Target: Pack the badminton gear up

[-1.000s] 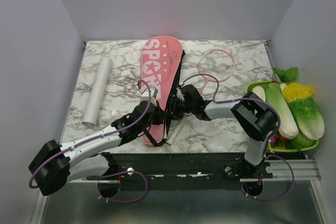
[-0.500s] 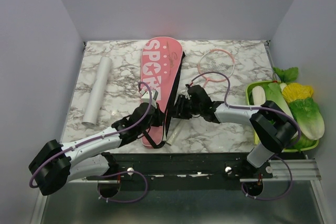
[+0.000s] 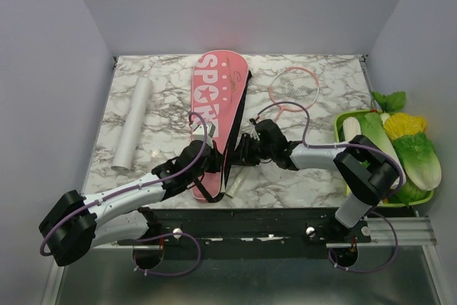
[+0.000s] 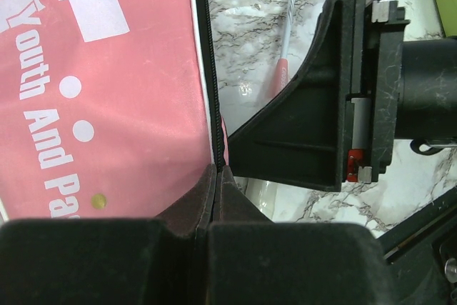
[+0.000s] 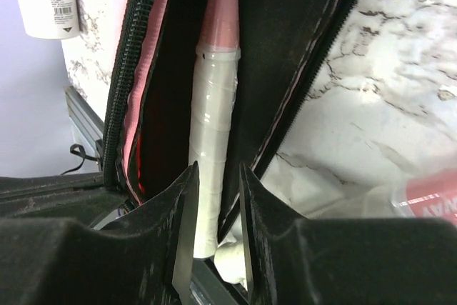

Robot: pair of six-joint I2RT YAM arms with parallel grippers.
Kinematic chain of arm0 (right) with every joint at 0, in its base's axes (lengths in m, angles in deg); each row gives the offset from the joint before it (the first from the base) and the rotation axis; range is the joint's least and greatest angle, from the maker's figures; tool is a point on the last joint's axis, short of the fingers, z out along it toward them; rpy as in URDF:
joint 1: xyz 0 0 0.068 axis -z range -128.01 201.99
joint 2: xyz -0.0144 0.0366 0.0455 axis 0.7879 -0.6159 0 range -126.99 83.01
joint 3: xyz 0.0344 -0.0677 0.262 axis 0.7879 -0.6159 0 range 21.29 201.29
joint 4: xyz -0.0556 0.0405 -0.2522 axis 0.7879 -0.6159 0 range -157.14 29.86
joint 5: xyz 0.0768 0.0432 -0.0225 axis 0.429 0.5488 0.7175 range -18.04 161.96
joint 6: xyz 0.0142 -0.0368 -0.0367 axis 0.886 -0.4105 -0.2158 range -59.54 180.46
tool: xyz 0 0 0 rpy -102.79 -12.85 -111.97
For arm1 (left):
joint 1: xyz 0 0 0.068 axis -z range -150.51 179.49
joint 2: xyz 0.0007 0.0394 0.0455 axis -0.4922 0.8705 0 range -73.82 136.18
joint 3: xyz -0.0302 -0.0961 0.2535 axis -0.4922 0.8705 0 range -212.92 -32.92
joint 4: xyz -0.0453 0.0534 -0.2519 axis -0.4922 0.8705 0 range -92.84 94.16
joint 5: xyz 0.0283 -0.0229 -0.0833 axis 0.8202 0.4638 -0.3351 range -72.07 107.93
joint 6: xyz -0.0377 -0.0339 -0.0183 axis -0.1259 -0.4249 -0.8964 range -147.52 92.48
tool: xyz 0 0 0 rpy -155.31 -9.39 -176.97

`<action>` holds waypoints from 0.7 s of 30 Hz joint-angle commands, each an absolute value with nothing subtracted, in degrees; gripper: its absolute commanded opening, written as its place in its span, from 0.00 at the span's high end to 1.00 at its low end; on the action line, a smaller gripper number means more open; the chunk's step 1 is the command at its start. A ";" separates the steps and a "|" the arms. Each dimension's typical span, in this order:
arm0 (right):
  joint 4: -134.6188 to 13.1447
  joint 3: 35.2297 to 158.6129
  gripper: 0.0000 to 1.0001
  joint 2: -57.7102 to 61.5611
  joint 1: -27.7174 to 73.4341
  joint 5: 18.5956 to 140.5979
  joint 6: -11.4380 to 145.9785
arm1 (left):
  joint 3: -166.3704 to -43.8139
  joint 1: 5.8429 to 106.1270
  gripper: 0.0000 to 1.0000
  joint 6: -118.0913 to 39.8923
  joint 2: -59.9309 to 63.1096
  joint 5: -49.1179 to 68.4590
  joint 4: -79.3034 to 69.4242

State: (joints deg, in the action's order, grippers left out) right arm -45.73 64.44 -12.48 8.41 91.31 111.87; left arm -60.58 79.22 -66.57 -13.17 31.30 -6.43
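The pink bag [image 3: 220, 101] with white lettering lies lengthwise in the middle of the table, its zip open along the right side. My left gripper [image 4: 216, 175] is shut on the bag's black zip edge [image 4: 211, 105] near the lower end. A racket's pink-rimmed head [image 3: 293, 84] rests on the table right of the bag. Another racket's white-wrapped handle [image 5: 213, 133] lies inside the open bag. My right gripper [image 5: 218, 198] is open just above that handle, one finger on either side. The white tube [image 3: 133, 123] lies at the left.
A green tray [image 3: 345, 116] of toy vegetables stands at the table's right edge. Purple cables loop over both arms near the bag. A clear, pink-ended object [image 5: 428, 198] lies on the marble right of the bag's opening. The left arm [image 3: 128, 194] reaches in from the lower left.
My right gripper has shifted slightly towards the near edge along the bag's opening, and the arm's elbow swung right. The racket head stayed where it was. The left gripper stayed put.
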 commanded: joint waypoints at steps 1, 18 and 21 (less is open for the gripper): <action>-39.58 64.35 0.64 -15.69 7.17 94.89 113.10 | -60.17 79.41 1.00 -66.28 -13.79 31.47 -9.08; -15.36 65.94 0.68 -27.02 2.50 102.53 122.14 | -57.89 79.32 1.00 -67.42 -14.67 29.80 -11.27; -9.72 66.37 0.68 -29.39 2.33 105.70 123.73 | -57.18 79.23 1.00 -67.69 -15.80 29.88 -11.62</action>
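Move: The right hand, half open, is just outside the pink bag's raised edge. The grip of the racket inside the bag lies about 4 cm to its left, 2 cm back and 4 cm below. The pinched zipper edge is some 5 cm left, 2 cm back and 3 cm higher; the loose racket's grip lies 6 cm back, level sideways, and 5 cm below. From the left hand, the packed grip is roughly 3 cm right, 1 cm back and 7 cm below. The right hand slips leftward in under the lifted zipper edge, about 6 cm, drawing back some 3 cm and dipping a little as it goes, and closes in on the packed racket's grip with its fingers narrowing only slightly and the wrist turning some 15 degrees, its left side rising and swinging counter-clockwise. The left hand keeps its shut pinch on the bag's zipper edge, holding the mouth open, and late on eases down by about a centimetre. ##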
